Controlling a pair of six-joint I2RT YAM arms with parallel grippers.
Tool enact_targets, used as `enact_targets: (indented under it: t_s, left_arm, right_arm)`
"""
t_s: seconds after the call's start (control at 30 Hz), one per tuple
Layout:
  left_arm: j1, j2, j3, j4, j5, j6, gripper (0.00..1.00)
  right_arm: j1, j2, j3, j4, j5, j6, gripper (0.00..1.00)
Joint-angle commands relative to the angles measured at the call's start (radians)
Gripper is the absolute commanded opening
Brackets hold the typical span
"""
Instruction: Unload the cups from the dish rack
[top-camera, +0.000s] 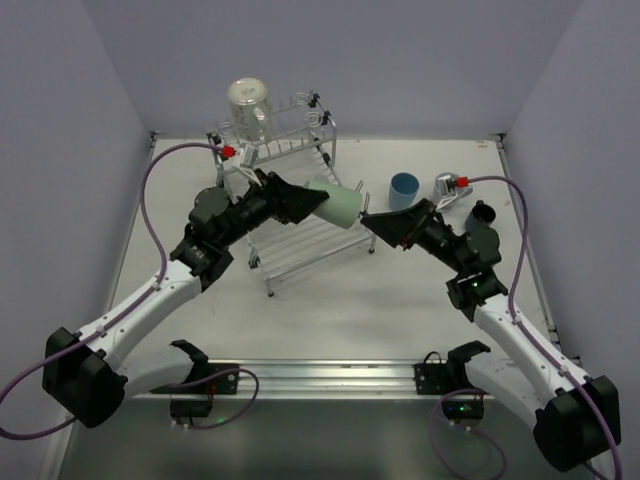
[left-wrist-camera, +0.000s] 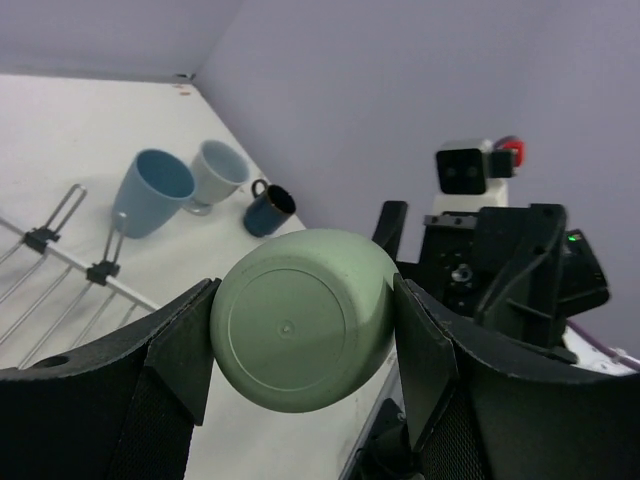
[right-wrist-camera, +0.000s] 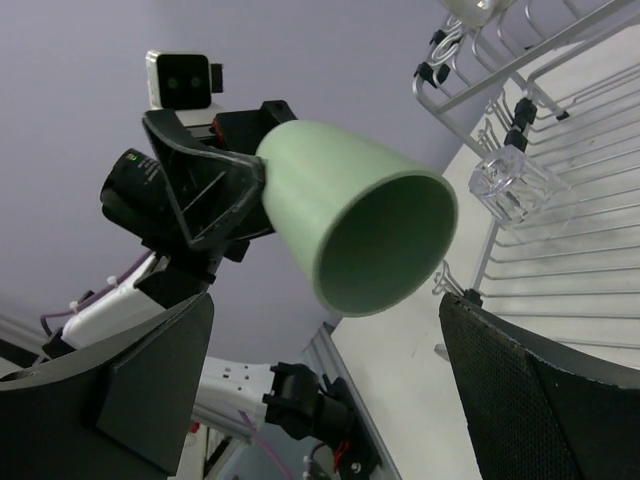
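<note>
My left gripper (top-camera: 312, 200) is shut on the base end of a pale green tumbler (top-camera: 342, 206), holding it sideways above the dish rack (top-camera: 300, 245). In the left wrist view the tumbler's round bottom (left-wrist-camera: 295, 320) sits pinched between both fingers. Its open mouth (right-wrist-camera: 385, 245) faces my right gripper (top-camera: 368, 222), which is open just in front of the rim, its fingers apart from it. A clear glass (top-camera: 247, 100) stands upside down at the rack's raised back. On the table to the right are a light blue tumbler (top-camera: 404, 190), a pale grey mug (top-camera: 452, 186) and a dark blue mug (top-camera: 483, 213).
The rack's sloping rods (right-wrist-camera: 570, 230) run under and behind the tumbler. The three set-down cups cluster near the back right wall. A metal rail (top-camera: 320, 375) runs along the near edge between the arm bases. Walls close in on three sides.
</note>
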Motion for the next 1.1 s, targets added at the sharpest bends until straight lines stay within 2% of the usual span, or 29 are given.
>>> enact_targets:
  t_s: [0.0,0.17,0.3,0.33,0.4,0.43,0.53,0.57,0.63,0.67,0.73,0.77,0.8,0.83,0.87,0.93,0.97,1.07]
  left_arm:
    - [-0.007,-0.004,0.003,0.220,0.102,-0.085,0.32]
    - [-0.035,0.021,0.000,0.228,0.113,-0.084,0.32]
    - [-0.061,0.044,-0.011,0.237,0.102,-0.081,0.32]
    - [-0.069,0.048,-0.012,0.240,0.095,-0.078,0.32]
    - [-0.072,0.050,-0.011,0.240,0.087,-0.070,0.32]
    - [-0.075,0.051,-0.011,0.240,0.081,-0.067,0.32]
    - [-0.079,0.057,-0.004,0.234,0.078,-0.059,0.32]
    - [-0.079,0.057,-0.004,0.229,0.076,-0.053,0.36]
    - [-0.081,0.051,0.000,0.202,0.070,-0.041,0.51]
    - [-0.080,0.047,0.023,0.174,0.066,-0.009,0.75]
    - [-0.081,0.018,0.061,0.029,0.011,0.043,0.96]
    - [-0.081,0.004,0.086,-0.040,-0.020,0.113,1.00]
    - [-0.081,-0.022,0.147,-0.199,-0.098,0.149,1.00]
    - [-0.080,-0.036,0.178,-0.275,-0.138,0.187,1.00]
    - [-0.081,-0.062,0.224,-0.426,-0.207,0.256,1.00]
    - [-0.081,-0.088,0.250,-0.533,-0.250,0.348,1.00]
    - [-0.080,-0.103,0.256,-0.617,-0.269,0.375,1.00]
    - [-0.081,-0.195,0.220,-0.700,-0.367,0.444,1.00]
  right_arm:
    - [0.017,0.038,0.047,0.081,-0.028,0.046,0.97]
    - [0.036,0.072,0.052,0.129,-0.033,0.054,0.94]
    - [0.044,0.104,0.073,0.177,-0.059,0.074,0.78]
    - [0.045,0.106,0.075,0.186,-0.065,0.083,0.62]
    - [0.050,0.107,0.079,0.193,-0.060,0.083,0.54]
    - [0.051,0.107,0.079,0.192,-0.054,0.078,0.34]
    - [0.051,0.100,0.086,0.169,-0.044,0.060,0.15]
    - [0.051,0.092,0.087,0.143,-0.036,0.051,0.04]
    - [0.051,0.069,0.101,0.083,-0.007,-0.007,0.00]
    - [0.051,0.061,0.143,-0.045,-0.001,-0.039,0.00]
    - [0.051,0.043,0.217,-0.232,0.054,-0.206,0.00]
    - [0.050,0.046,0.327,-0.461,0.091,-0.275,0.00]
    - [0.048,0.060,0.392,-0.572,0.170,-0.413,0.00]
    - [0.037,0.075,0.447,-0.668,0.205,-0.475,0.00]
    - [0.031,0.124,0.568,-0.831,0.229,-0.529,0.00]
    - [0.020,0.193,0.700,-0.985,0.330,-0.677,0.00]
    - [0.019,0.274,0.825,-1.117,0.361,-0.719,0.00]
    - [0.017,0.429,1.030,-1.297,0.527,-0.837,0.00]
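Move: The left gripper holds the green cup by its base; its middle lies some 4 cm right and 1 cm ahead, level, and the open right gripper is about 12 cm right and 4 cm back. From the right hand, that cup's middle is roughly 8 cm left, 5 cm ahead and about level. On the table some 28 cm below the right hand, the blue cup stands about 30 cm ahead and 14 cm right, the pale mug 30 cm ahead and 26 cm right. The right fingers close on the green cup's rim wall, one finger inside the mouth, as the hands ease together, the left about 3 cm rightward and a little back, the right 2 cm leftward. The left fingers then open and that hand withdraws some 6 cm left; the right carries the cup about 10 cm forward and 6 up, drifting right, its left side dipping and the hand swinging clockwise, some 40 degrees in all. ##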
